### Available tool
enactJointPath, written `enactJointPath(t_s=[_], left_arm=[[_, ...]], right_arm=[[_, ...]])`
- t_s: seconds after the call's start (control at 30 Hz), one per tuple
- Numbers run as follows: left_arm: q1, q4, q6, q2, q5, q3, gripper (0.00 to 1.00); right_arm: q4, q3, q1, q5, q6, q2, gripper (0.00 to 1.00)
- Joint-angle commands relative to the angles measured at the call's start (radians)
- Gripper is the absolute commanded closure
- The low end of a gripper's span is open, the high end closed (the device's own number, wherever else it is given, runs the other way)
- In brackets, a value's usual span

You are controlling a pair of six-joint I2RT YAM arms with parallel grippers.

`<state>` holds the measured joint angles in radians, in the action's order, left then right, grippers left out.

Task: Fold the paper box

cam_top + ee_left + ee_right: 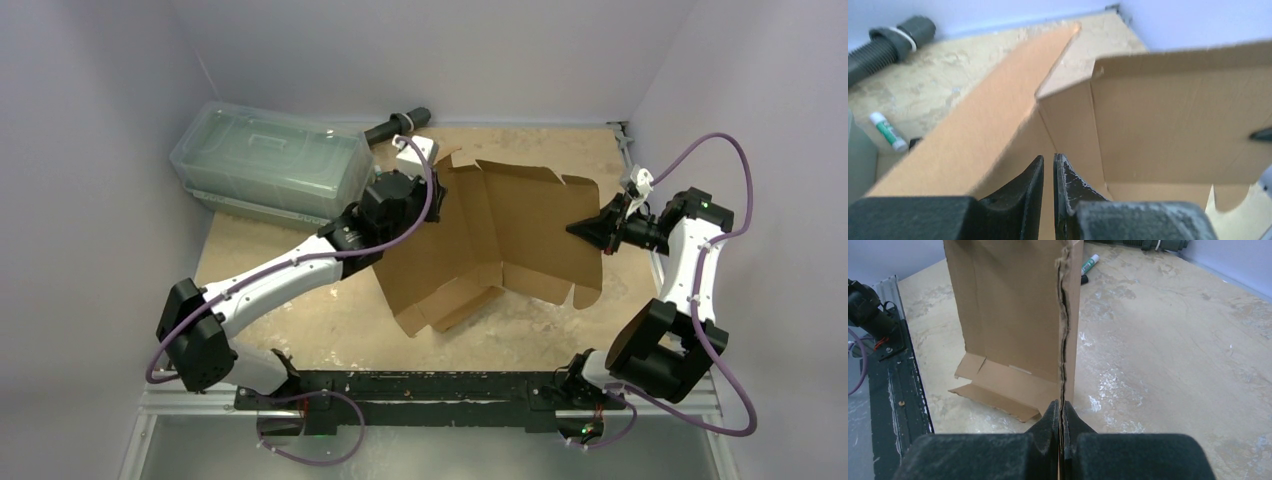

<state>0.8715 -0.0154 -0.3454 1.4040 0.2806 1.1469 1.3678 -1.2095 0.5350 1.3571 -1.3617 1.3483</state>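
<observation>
The paper box (500, 230) is a brown cardboard sheet standing half-raised in the middle of the table, with its panels tilted up and its flaps spread. My left gripper (432, 200) is at the box's left edge. In the left wrist view its fingertips (1049, 162) stand almost together where a fold line of the box (1173, 115) runs between them, but it is in front of that wall and holds nothing. My right gripper (578, 230) is at the right edge. The right wrist view shows its jaws (1062, 407) clamped on the ragged edge of an upright panel (1008, 315).
A clear greenish lidded container (270, 160) sits at the back left. Beside it lies a black threaded tube (395, 125). A white and green marker (888, 131) lies on the table behind the box. A black rail (420, 385) runs along the near edge. Walls close in the table.
</observation>
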Motion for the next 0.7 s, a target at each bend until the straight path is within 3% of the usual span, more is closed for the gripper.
enactJointPath(t_s=[0.0, 0.47, 0.67], left_arm=[[-0.013, -0.144, 0.003, 0.041, 0.036, 0.095, 0.88], [-0.059, -0.27, -0.04, 0.178, 0.005, 0.213, 0.85], [-0.075, -0.246, -0.051, 0.22, -0.026, 0.238, 0.94]], right_arm=[[0.004, -0.03, -0.003, 0.025, -0.001, -0.016, 1.0], [0.005, -0.029, -0.003, 0.024, -0.004, -0.009, 1.0], [0.004, -0.028, -0.004, 0.021, -0.006, -0.006, 1.0]])
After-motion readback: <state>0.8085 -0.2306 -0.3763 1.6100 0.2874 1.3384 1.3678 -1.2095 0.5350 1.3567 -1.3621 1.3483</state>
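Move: The left hand, fingers nearly shut, is on the robot's side of the raised paper box. The tip of the left panel's top flap is about 9 cm ahead of it, 4 cm to its right and 3 cm higher. The middle of the right panel is some 19 cm to its right and 4 cm back, a little lower; the glue stick is 6 cm ahead and 12 cm left, far below on the table. From the right hand, that flap tip is about 14 cm ahead, 22 cm left and 5 cm up. The left hand climbs some 5 cm out of the fold and works forward about 7 cm and slightly right, along the left panel's top flap towards its tip at the notch beside the right panel, rising first and then mostly reaching out. Its wrist rolls and tips the fingers up by roughly 10 degrees while they stay nearly shut; the right hand stays put and keeps the outer edge of the right panel pinched. ##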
